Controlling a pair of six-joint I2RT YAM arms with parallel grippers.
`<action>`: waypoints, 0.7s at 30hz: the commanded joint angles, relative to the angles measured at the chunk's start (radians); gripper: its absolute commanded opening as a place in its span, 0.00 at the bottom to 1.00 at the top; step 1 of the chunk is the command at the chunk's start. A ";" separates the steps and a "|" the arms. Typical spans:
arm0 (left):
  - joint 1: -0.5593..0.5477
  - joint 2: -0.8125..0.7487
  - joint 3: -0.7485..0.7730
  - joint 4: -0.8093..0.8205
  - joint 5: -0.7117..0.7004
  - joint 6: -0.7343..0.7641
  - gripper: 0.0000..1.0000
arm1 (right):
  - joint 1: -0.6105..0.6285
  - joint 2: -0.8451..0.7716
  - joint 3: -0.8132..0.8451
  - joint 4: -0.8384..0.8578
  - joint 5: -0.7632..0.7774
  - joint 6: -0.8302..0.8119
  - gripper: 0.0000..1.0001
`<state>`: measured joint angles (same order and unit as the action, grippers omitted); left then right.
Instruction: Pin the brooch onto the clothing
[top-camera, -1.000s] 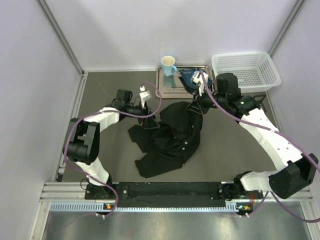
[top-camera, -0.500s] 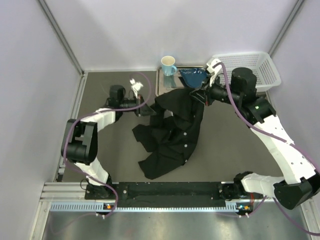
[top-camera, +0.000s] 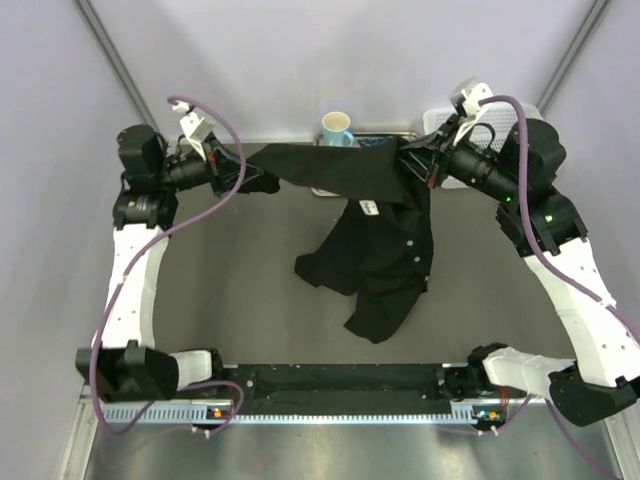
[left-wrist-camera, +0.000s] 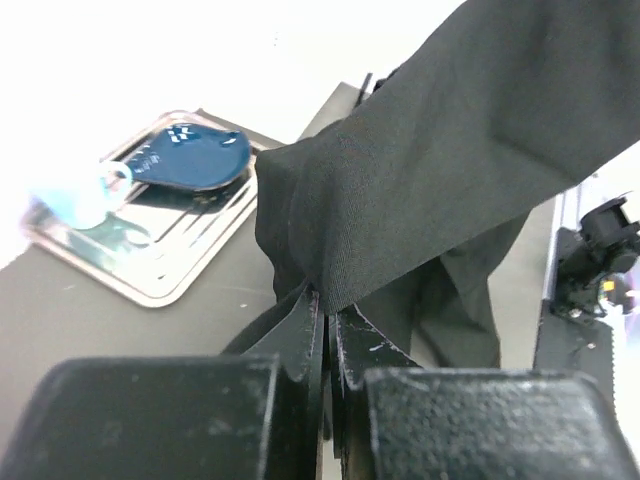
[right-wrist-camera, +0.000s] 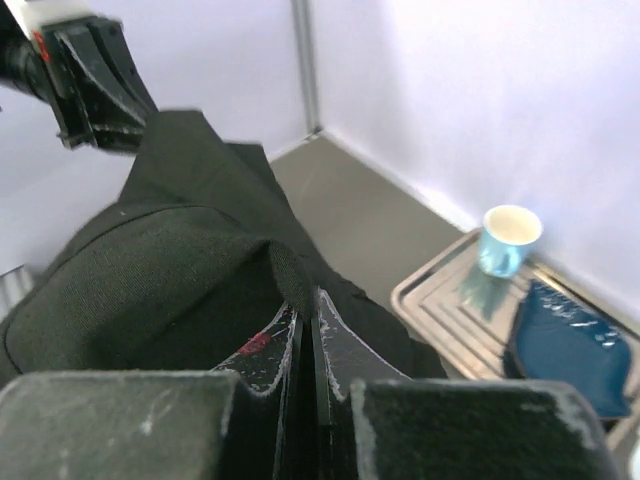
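The black shirt (top-camera: 375, 240) hangs stretched between both grippers above the table, its lower part draping down with small white buttons showing. My left gripper (top-camera: 262, 176) is shut on the shirt's left edge; in the left wrist view the fabric (left-wrist-camera: 420, 170) is pinched between its tips (left-wrist-camera: 326, 305). My right gripper (top-camera: 412, 158) is shut on the shirt's right edge; in the right wrist view the cloth (right-wrist-camera: 150, 270) folds over its tips (right-wrist-camera: 305, 300). The brooch is not visible in any view.
A metal tray (top-camera: 322, 186) at the back holds a light blue cup (top-camera: 337, 128) and a dark blue dish (left-wrist-camera: 195, 158). A white plastic basket (top-camera: 500, 122) stands at the back right. Purple walls enclose the table.
Both arms have lifted and spread apart, raising the shirt off the table and pulling its top edge taut. The shirt's body now hangs and sits further right.
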<state>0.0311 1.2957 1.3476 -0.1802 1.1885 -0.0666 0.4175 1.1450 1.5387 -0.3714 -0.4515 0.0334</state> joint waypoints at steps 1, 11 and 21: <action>0.019 -0.130 0.068 -0.311 -0.111 0.228 0.00 | 0.000 0.009 -0.066 0.026 -0.163 0.147 0.04; 0.043 -0.202 0.110 -0.182 -0.038 0.074 0.00 | 0.035 0.225 -0.080 0.023 -0.256 0.158 0.54; 0.009 -0.081 0.142 -0.084 -0.181 -0.068 0.00 | 0.018 0.297 -0.069 -0.167 -0.374 -0.156 0.92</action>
<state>0.0460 1.1721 1.4544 -0.4019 1.0336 -0.0536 0.4393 1.4952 1.4361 -0.4980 -0.7284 0.0437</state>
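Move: Both hands already hold the black garment aloft. Its hanging body is centred about 6 cm back from the right hand, 5 cm to its left and 22 cm below. The tray lies some 25 cm ahead of that hand and 7 cm left, with the mug about 31 cm ahead and 15 cm left, both far below. From the left hand, the garment's body is roughly 27 cm to the right, 10 cm back and 13 cm lower. Down some 19 cm and about 6 cm to the left, the right hand lets go of the garment, its fingers spreading almost fully while they tip downward by about 30 degrees. The left hand keeps its edge pinched shut, rising and pulling back about 5 cm each, then easing partly forward again. ##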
